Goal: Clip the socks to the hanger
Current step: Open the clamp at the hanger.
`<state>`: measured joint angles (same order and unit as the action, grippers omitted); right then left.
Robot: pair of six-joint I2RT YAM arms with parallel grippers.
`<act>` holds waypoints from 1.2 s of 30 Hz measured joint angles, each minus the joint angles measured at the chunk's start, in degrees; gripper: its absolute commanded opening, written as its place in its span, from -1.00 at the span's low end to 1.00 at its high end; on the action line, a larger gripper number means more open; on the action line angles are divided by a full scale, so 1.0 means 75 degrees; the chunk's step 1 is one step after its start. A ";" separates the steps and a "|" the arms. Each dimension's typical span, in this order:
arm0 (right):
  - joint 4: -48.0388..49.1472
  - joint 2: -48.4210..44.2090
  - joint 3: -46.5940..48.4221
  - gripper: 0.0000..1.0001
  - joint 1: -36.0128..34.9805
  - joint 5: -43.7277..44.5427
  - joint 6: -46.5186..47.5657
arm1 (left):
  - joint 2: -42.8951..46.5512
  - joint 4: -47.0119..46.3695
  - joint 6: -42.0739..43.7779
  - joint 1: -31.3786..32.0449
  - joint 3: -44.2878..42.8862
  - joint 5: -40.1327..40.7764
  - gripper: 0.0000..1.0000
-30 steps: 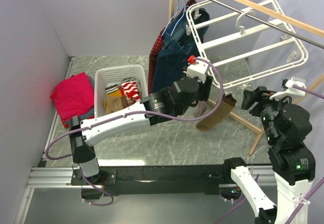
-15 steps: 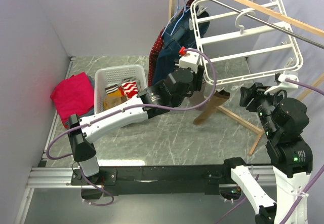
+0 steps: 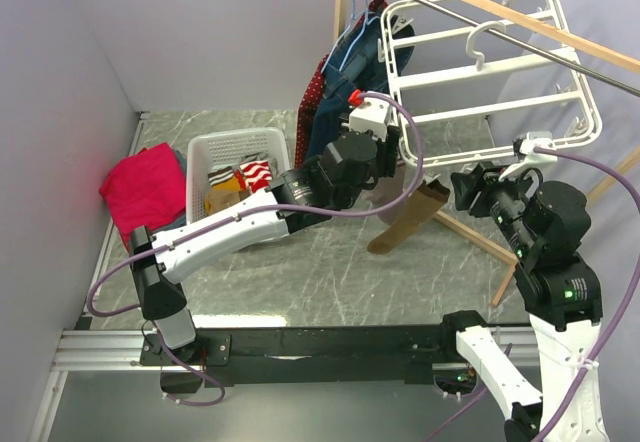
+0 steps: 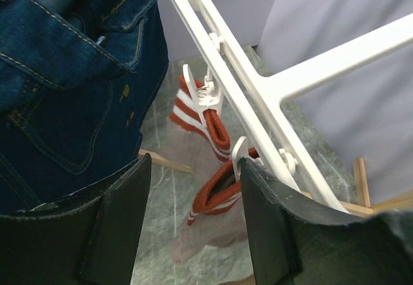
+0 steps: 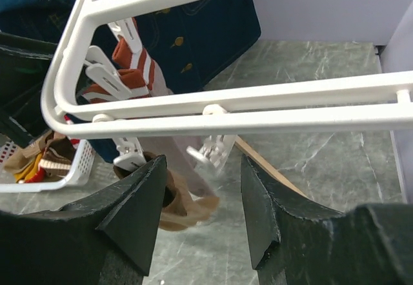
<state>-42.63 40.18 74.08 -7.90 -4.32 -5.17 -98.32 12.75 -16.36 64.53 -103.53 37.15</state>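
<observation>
The white hanger point(image 3: 490, 62) hangs tilted from the rail. In the left wrist view, two socks with reddish-brown striped cuffs point(image 4: 216, 191) hang from white clips point(image 4: 205, 93) on its bar point(image 4: 258, 91). My left gripper point(image 4: 193, 227) is open and empty, its jaws either side of the lower cuff. It is under the hanger's left edge point(image 3: 398, 167). A brown sock point(image 3: 405, 220) hangs below the frame under a clip point(image 5: 129, 162). My right gripper point(image 5: 200, 220) is open and empty just below the frame's near bar point(image 5: 258, 114). It is right of the brown sock point(image 3: 468, 190).
A navy denim garment point(image 3: 340, 92) hangs on a light-blue hanger beside the frame. A white basket point(image 3: 240, 152) with clothes and a folded pink cloth point(image 3: 145, 187) sit at the left. The wooden rack's rail point(image 3: 480, 2) and floor bar point(image 3: 480, 237) cross the right side.
The hanger has swung left and tilted up. My left gripper rose up and left to its edge, the brown sock shifted left, and my right gripper moved left toward the frame.
</observation>
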 measured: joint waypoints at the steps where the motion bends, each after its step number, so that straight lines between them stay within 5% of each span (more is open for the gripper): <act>1: 0.0026 0.0017 -0.0009 0.11 0.0000 0.0000 0.0015 | 0.0020 0.0000 -0.0003 -0.0015 0.0000 0.0000 0.25; 23: 0.0898 0.0052 -0.0458 -0.15 0.0000 0.0568 0.0020 | 0.0189 0.0006 -0.0006 -0.0166 0.0029 -0.0009 0.25; 36: 0.1151 0.0009 -0.0539 -0.79 0.0000 0.0309 0.0157 | 0.0309 0.0003 -0.0009 -0.0271 0.0134 -0.0149 0.25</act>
<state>-34.00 40.25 70.04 -7.90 -2.00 -3.99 -96.01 12.78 -16.43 62.50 -102.52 36.03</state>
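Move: The free clamp under the hanger's near bar hangs about 3 cm ahead of the right fingertips, straight ahead and roughly level. The brown sock hangs some 6 cm to the right hand's left, 4 cm ahead and 9 cm lower. The nearer striped sock is about 13 cm left, 9 cm ahead and 5 cm down. From the left hand, the free clamp lies some 14 cm right and 2 cm back, about level. Forward about 2 cm the right hand eases in under the hanger's near bar, swaying a centimetre to its right and partly back, fingertips tilting up 5 degrees. Its fingers close throughout, fastest at the end, and pinch the free clamp between their tips. The left hand drifts some 2 cm left and slightly up, fingers still open, a striped sock's clamp handle still beside its right finger. ##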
